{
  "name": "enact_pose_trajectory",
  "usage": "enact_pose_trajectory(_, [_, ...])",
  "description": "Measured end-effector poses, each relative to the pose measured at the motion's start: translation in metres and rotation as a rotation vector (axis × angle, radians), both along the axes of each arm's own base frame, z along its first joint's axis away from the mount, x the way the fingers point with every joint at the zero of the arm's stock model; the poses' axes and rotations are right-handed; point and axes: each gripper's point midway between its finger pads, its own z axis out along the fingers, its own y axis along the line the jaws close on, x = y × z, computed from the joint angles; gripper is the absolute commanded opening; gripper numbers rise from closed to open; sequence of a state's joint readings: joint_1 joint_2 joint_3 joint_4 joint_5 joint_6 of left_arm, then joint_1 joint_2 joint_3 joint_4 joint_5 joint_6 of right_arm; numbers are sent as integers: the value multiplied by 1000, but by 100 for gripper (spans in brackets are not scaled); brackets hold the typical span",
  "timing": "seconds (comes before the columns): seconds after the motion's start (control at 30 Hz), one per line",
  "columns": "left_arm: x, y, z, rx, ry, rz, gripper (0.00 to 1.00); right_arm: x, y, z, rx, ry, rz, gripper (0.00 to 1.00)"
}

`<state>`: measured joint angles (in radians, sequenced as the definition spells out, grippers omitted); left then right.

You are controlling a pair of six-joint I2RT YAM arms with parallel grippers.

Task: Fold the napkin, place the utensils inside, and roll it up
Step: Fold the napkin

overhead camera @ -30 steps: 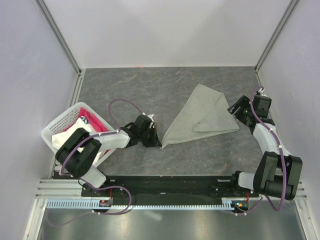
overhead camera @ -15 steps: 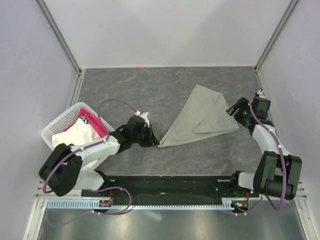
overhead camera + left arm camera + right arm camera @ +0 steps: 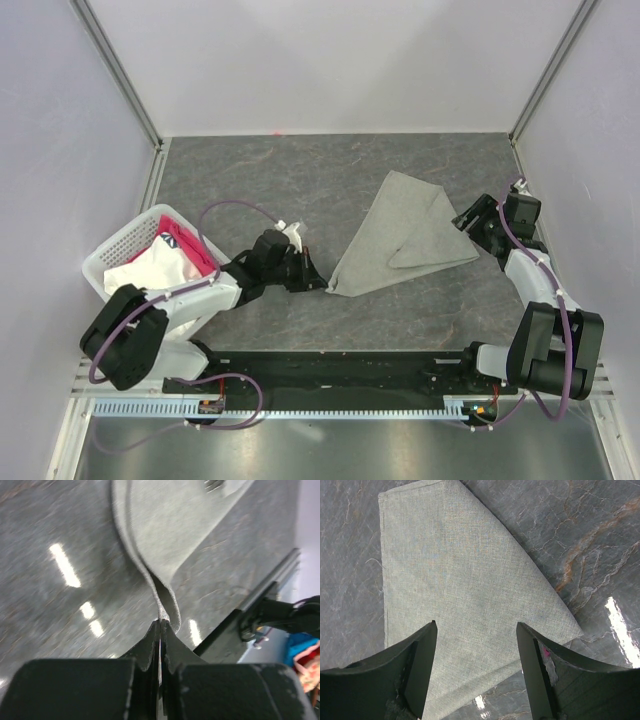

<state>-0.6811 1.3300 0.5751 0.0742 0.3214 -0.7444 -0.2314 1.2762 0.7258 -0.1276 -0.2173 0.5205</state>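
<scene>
The grey-green napkin (image 3: 400, 235) lies partly folded on the dark table, a triangular flap over its right part. My left gripper (image 3: 316, 283) is shut on the napkin's near-left corner; in the left wrist view the cloth (image 3: 165, 535) rises from between the closed fingertips (image 3: 161, 622). My right gripper (image 3: 466, 222) is open just above the napkin's right corner; in the right wrist view the napkin (image 3: 455, 595) lies between and beyond its spread fingers (image 3: 425, 650). No utensils are in view.
A white basket (image 3: 118, 246) holding a pink cloth (image 3: 180, 240) and a white cloth (image 3: 155, 270) stands at the left of the table. White walls enclose the table at the back and both sides.
My left gripper has risen with the napkin's corner. The right arm has barely moved.
</scene>
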Motion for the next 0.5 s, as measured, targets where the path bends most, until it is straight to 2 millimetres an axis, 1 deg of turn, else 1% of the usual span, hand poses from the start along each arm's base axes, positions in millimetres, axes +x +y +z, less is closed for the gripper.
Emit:
enact_pose_trajectory(0.07, [5,-11,8,-43,-5,-9,2,0,1,0,2,0,2,73])
enact_pose_trajectory(0.17, [16,-35,19,-99,-4,-36,2,0,2,0,8,-1,10,73])
enact_pose_trajectory(0.3, [33,-75,35,-165,-13,-85,2,-2,6,-2,20,2,23,73])
enact_pose_trajectory(0.5, [64,-137,61,-263,-42,-142,2,-8,10,-4,31,-1,40,73])
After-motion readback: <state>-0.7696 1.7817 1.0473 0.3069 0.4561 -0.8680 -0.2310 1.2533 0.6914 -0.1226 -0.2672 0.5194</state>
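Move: The left gripper already holds the napkin's near-left corner, raised about 6 cm off the table. The tip of the flap folded in from the right lies some 15 cm to its right and 6 cm ahead; the fork tines sit about 17 cm right and 9 cm ahead, the napkin's right corner roughly 36 cm right and 8 cm ahead. From the right hand, that flap tip is about 17 cm left, 7 cm back and 10 cm below. Keep the left gripper pinched on the napkin corner and sweep it about 14 cm to the right, towards and over the folded flap, while carrying it some 6 cm forward and lifting it as much again. Let the hand's left side dip about 15 degrees as it travels, fingers staying shut. ##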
